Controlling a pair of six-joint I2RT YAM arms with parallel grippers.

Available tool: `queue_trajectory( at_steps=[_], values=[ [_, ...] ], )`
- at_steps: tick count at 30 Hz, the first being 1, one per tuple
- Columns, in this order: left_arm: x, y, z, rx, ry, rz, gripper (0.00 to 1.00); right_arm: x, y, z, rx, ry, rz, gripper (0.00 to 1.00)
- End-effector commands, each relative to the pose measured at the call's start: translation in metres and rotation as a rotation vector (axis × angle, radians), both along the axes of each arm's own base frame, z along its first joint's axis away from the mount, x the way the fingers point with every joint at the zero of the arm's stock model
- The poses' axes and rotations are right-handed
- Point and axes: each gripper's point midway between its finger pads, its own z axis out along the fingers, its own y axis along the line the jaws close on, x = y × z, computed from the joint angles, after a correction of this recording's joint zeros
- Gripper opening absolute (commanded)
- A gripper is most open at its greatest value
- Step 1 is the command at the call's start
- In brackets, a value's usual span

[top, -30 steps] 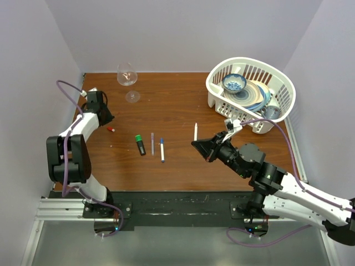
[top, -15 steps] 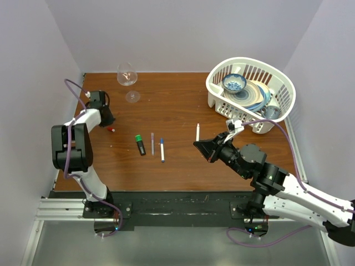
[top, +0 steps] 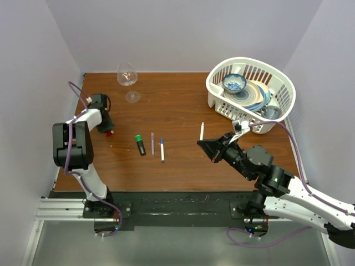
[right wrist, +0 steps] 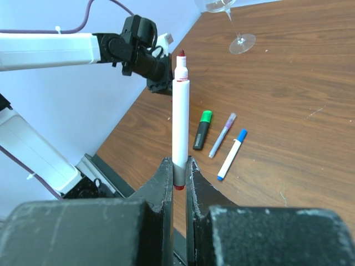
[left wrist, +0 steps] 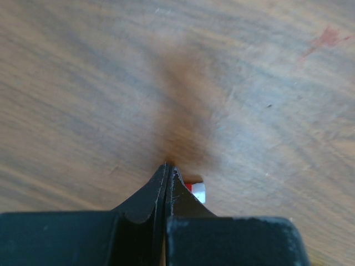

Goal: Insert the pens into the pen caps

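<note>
My right gripper (right wrist: 178, 166) is shut on the lower end of a thin white pen (right wrist: 179, 122), held upright with its dark red tip bare, above the table right of centre (top: 202, 131). At the left edge my left gripper (top: 106, 126) is shut with nothing between its jaws. A small red and white pen cap (left wrist: 195, 192) lies on the wood right beside its fingertips (left wrist: 180, 191). Three more pens lie side by side mid-table: a black marker with a green end (top: 140, 144), a thin purple-grey pen (top: 152, 143) and a white pen with a blue end (top: 162, 149).
A wine glass (top: 127, 77) stands at the back left. A white basket (top: 222, 91) holding bowls and plates sits at the back right. Walls close in the table on the left, the back and the right.
My right gripper has carried the white pen a little to the right. The left gripper has come toward the near side and now sits against the red cap.
</note>
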Motion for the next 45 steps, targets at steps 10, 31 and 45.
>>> queue_trajectory(
  at_steps=[10,31,45],
  values=[
    [-0.039,-0.004,0.014,-0.025,0.029,0.007,0.0,0.001,-0.003,0.006,0.019,-0.016,-0.01,0.0],
    [-0.022,-0.027,0.057,-0.093,-0.133,-0.156,0.34,0.0,-0.005,0.005,0.022,-0.015,-0.014,0.0],
    [-0.027,-0.025,0.025,-0.079,-0.001,-0.236,0.32,0.002,-0.006,0.005,0.018,-0.018,-0.025,0.0]
  ],
)
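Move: My left hand is nearly at the table, fingers shut against the red cap, whose middle lies about 1 cm back and 1 cm right of the fingertips. From this hand the green highlighter is some 17 cm right and 7 cm back, and the purple pen about 24 cm right and 6 cm back. From my right hand, still holding the white pen, the red cap lies about 46 cm left, 20 cm ahead and 29 cm down. With its shut fingertips low against the red cap, my left hand drags back about 5.5 cm, drifting slightly right. It then lifts some 3 cm, opens its fingers to about a third, eases forward and a little right while turning roughly 10 degrees clockwise, and finally starts sinking again over the cap, fingers astride its line. ##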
